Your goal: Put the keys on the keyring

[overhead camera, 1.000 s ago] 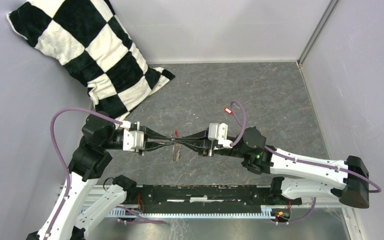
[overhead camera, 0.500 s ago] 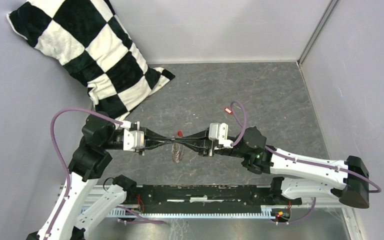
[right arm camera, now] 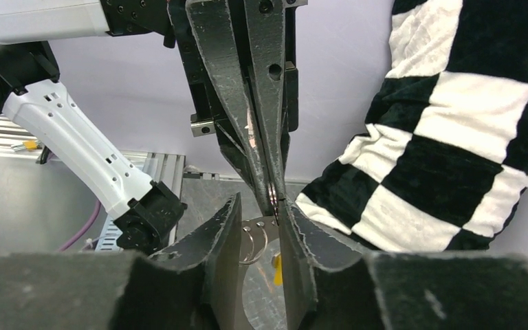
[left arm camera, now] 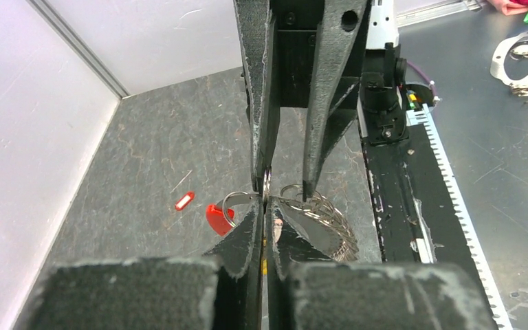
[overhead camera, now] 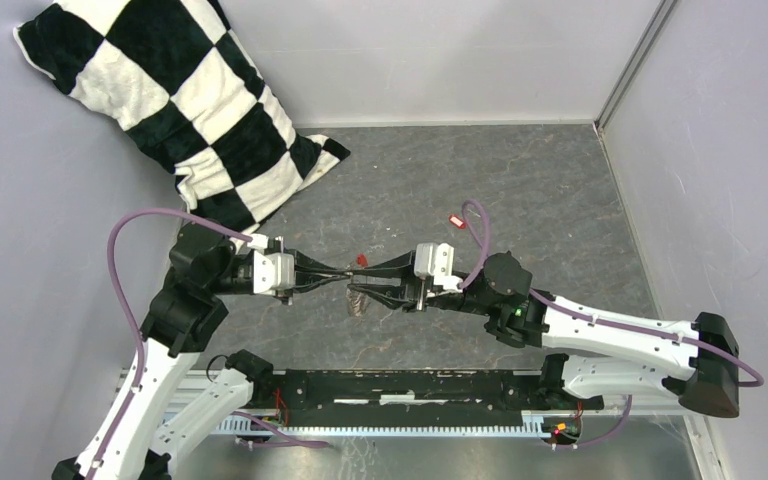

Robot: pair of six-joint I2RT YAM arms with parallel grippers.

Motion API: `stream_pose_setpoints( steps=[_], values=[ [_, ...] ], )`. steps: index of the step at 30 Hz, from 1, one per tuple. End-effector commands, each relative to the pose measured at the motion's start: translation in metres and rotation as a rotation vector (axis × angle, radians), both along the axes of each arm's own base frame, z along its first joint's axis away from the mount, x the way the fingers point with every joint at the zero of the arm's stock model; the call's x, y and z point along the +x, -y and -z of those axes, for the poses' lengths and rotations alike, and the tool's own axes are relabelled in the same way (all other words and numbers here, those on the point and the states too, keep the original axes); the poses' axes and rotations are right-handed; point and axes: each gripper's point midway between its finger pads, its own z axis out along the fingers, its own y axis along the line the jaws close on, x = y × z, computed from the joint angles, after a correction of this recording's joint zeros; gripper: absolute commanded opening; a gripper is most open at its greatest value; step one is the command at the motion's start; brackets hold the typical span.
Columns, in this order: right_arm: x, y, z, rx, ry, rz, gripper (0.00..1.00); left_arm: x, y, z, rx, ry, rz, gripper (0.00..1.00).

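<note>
The keyring (left arm camera: pixel 324 218), a coil-like bunch of grey metal rings, hangs between the two arms above the table. It shows in the top view as the keyring (overhead camera: pixel 357 302). My left gripper (left arm camera: pixel 266 205) is shut on a thin ring edge at its top. A red plastic piece (left arm camera: pixel 218 218) hangs from a ring beside the left fingers. My right gripper (right arm camera: pixel 258 210) faces the left gripper (right arm camera: pixel 273 196) tip to tip. Its jaws stand open around the hanging rings (right arm camera: pixel 251 242). A yellow key (right arm camera: pixel 276 265) dangles low between them. A red key with a white mark (overhead camera: pixel 454 218) lies on the table.
A black-and-white checked pillow (overhead camera: pixel 175 105) leans in the back left corner. Grey walls (overhead camera: pixel 720 150) close in the slate table (overhead camera: pixel 520 180) on three sides. A black rail with a toothed strip (overhead camera: pixel 410 385) runs along the near edge between the arm bases.
My right gripper has let go and opened. My left gripper has closed on the ring. The left arm has shifted slightly right and the ring bunch has swung a little.
</note>
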Motion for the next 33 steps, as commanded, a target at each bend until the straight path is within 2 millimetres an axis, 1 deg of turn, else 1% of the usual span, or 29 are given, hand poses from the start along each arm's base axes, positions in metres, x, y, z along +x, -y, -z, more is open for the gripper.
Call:
stream_pose_setpoints(
  steps=[1, 5, 7, 10, 13, 17, 19, 23, 24, 25, 28, 30, 33],
  values=[
    [-0.002, 0.008, -0.026, 0.028, -0.014, 0.012, 0.35, 0.007, 0.001, -0.009, -0.023, 0.054, -0.025, 0.02],
    [0.006, 0.010, -0.027, -0.013, -0.049, 0.055, 0.49, 0.003, 0.000, -0.006, -0.024, 0.044, -0.016, 0.02],
    [0.009, 0.012, -0.024, -0.047, -0.068, 0.079, 0.60, 0.002, 0.001, -0.004, -0.023, 0.031, -0.008, 0.02],
    [0.018, 0.018, -0.020, -0.075, -0.097, 0.132, 0.65, 0.000, 0.001, -0.001, -0.020, 0.027, 0.005, 0.02],
    [0.029, 0.029, -0.020, -0.087, -0.125, 0.199, 0.72, -0.001, 0.001, 0.003, -0.017, 0.024, 0.009, 0.02],
    [0.050, 0.044, -0.021, -0.085, -0.162, 0.281, 0.84, 0.000, 0.001, 0.010, -0.011, 0.028, 0.004, 0.02],
    [0.064, 0.051, -0.018, -0.084, -0.192, 0.326, 0.87, -0.001, 0.000, 0.015, -0.009, 0.032, 0.003, 0.02],
    [0.096, 0.068, -0.004, -0.092, -0.297, 0.426, 0.89, -0.002, 0.000, 0.019, -0.006, 0.027, 0.010, 0.02],
    [0.111, 0.076, 0.001, -0.095, -0.326, 0.486, 0.89, -0.002, 0.000, 0.020, -0.006, 0.026, 0.011, 0.02],
    [0.119, 0.081, 0.006, -0.103, -0.348, 0.519, 0.90, -0.002, 0.000, 0.019, -0.007, 0.028, 0.010, 0.02],
    [0.156, 0.103, 0.028, -0.140, -0.421, 0.680, 0.90, -0.002, 0.000, 0.020, -0.005, 0.023, 0.013, 0.02],
    [0.182, 0.121, 0.043, -0.149, -0.479, 0.787, 0.92, -0.003, -0.001, 0.021, 0.001, 0.025, 0.011, 0.02],
    [0.221, 0.151, 0.078, -0.214, -0.581, 0.939, 0.93, -0.007, -0.003, 0.023, 0.010, 0.029, 0.013, 0.02]
  ],
)
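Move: My right hand, fingers already parted, is beside the held keyring, whose hoop of keys hangs about 6 cm below it and level with it fore and aft. The red tag lies on the table roughly 38 cm ahead, 21 cm to its right and 36 cm below; a thin silver pin is some 4 cm farther right and 2 cm beyond that tag. From my left hand, which grips the keyring, the tag is about 38 cm ahead, 21 cm right and 35 cm down. I open my right fingers wide and back away from the keyring, slowly at first, then sweep about 18 cm forward and 11 cm right, sinking some 5 cm, towards the red tag; the wrist swings clockwise some 40 degrees and tips down on the way. My left hand keeps its pinch on the keyring and lowers it about 3 cm. ##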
